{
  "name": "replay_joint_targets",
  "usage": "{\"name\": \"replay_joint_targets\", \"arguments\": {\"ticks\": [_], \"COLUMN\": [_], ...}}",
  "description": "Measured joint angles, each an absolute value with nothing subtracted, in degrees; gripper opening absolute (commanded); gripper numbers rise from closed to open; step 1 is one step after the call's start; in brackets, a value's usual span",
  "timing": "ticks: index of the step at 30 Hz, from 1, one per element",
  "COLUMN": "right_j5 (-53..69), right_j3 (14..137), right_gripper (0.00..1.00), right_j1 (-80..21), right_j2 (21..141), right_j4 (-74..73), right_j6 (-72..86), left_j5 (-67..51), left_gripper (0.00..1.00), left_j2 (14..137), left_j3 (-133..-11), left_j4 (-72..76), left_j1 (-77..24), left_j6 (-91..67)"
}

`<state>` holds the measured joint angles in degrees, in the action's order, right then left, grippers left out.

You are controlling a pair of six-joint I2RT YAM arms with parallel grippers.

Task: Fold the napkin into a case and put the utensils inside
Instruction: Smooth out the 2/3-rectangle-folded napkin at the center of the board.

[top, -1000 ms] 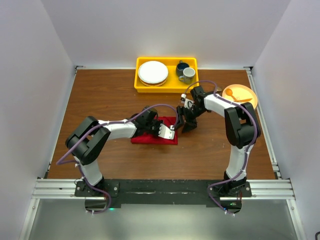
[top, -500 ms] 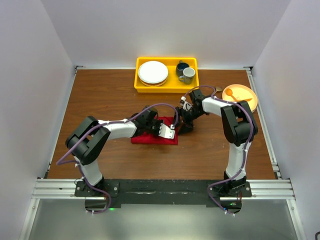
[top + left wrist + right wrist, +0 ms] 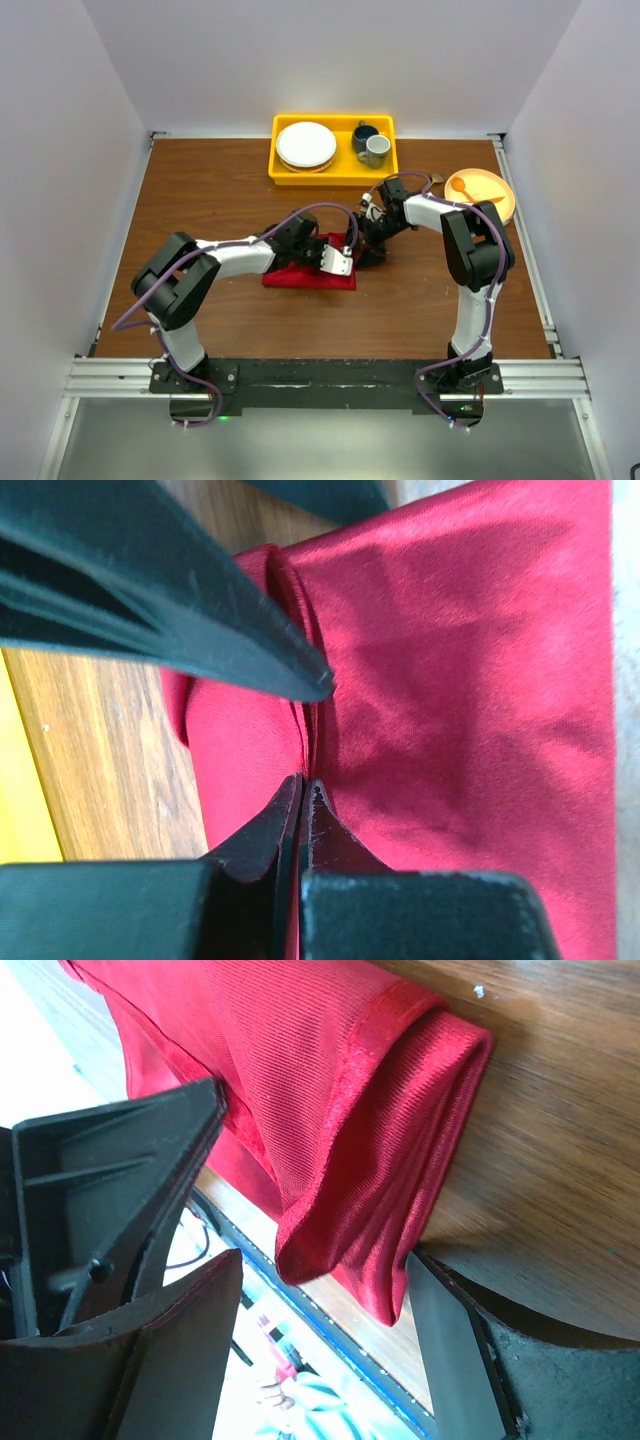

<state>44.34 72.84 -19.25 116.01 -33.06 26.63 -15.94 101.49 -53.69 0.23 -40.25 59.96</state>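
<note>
The red napkin (image 3: 296, 275) lies folded into a narrow strip on the wooden table, its right end between both grippers. My left gripper (image 3: 340, 262) is shut on a top layer of the cloth (image 3: 450, 660), its tips (image 3: 303, 785) meeting at the fold. This layer is lifted, so the end gapes like a pouch (image 3: 330, 1070). My right gripper (image 3: 362, 248) stands open at that end, one finger on each side of the hanging cloth (image 3: 320, 1330), without touching it. An orange spoon (image 3: 464, 186) rests on the orange plate (image 3: 497, 198) at the right.
A yellow tray (image 3: 335, 180) at the back holds a white plate (image 3: 306, 145) and two cups (image 3: 372, 148). White walls close in the table (image 3: 200, 200) on the left, right and back. The right arm's finger (image 3: 200, 610) reaches across the left wrist view.
My right gripper has shifted a little left, closer to the cloth's right end, and its jaws have spread wider. The left gripper keeps its grip and has barely moved.
</note>
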Motion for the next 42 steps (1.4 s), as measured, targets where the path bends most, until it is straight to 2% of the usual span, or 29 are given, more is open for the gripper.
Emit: {"name": "replay_joint_targets", "arguments": {"ticks": [16, 25, 30, 36, 39, 42], "right_j5": [43.42, 39.59, 37.43, 36.03, 35.53, 35.51], "right_j3": [74.5, 83.31, 86.83, 87.09, 86.8, 86.61], "right_gripper": [0.7, 0.53, 0.47, 0.4, 0.33, 0.33], "right_j1": [-19.29, -18.2, -17.65, -17.63, -17.63, -17.63], "right_j2": [116.22, 115.42, 115.11, 115.13, 115.22, 115.94], "right_j4": [-34.83, -41.85, -42.37, -42.41, -42.3, -42.11], "right_j6": [25.1, 18.28, 18.04, 18.65, 18.98, 19.31], "left_j5": [-17.21, -17.37, -17.37, -17.34, -17.37, -17.37], "left_gripper": [0.0, 0.0, 0.0, 0.0, 0.0, 0.0], "left_j2": [101.43, 101.19, 101.21, 101.21, 101.21, 101.21], "left_j3": [-51.92, -50.72, -50.72, -50.72, -50.72, -50.72], "left_j4": [0.36, 2.48, 2.5, 2.5, 2.5, 2.5], "left_j1": [-41.41, -41.41, -41.41, -41.41, -41.41, -41.41], "left_j6": [60.6, 61.34, 61.34, 61.67, 61.69, 61.69]}}
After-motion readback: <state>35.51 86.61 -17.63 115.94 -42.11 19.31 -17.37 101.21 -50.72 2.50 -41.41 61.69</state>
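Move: The napkin's middle lies about 3 cm back, 3 cm left and just below the left hand, whose shut tips are at the flap edge. From the right hand, open at the napkin's right end, that middle lies some 11 cm left, 1 cm back and 2 cm below. Also from the right hand, the yellow tray is 23 cm ahead and 5 cm left, the silver spoon 16 cm ahead and 16 cm right. The left hand's shut tips stay on the napkin's flap edge, drawing back about 1.5 cm and down 1 cm, then holding still there. After a pause, the right fingers come free of the napkin's right end and go forward about 5 cm and up, slightly right. They partly close, tip up some 10 degrees, and sink a little again just beyond the far right corner. ##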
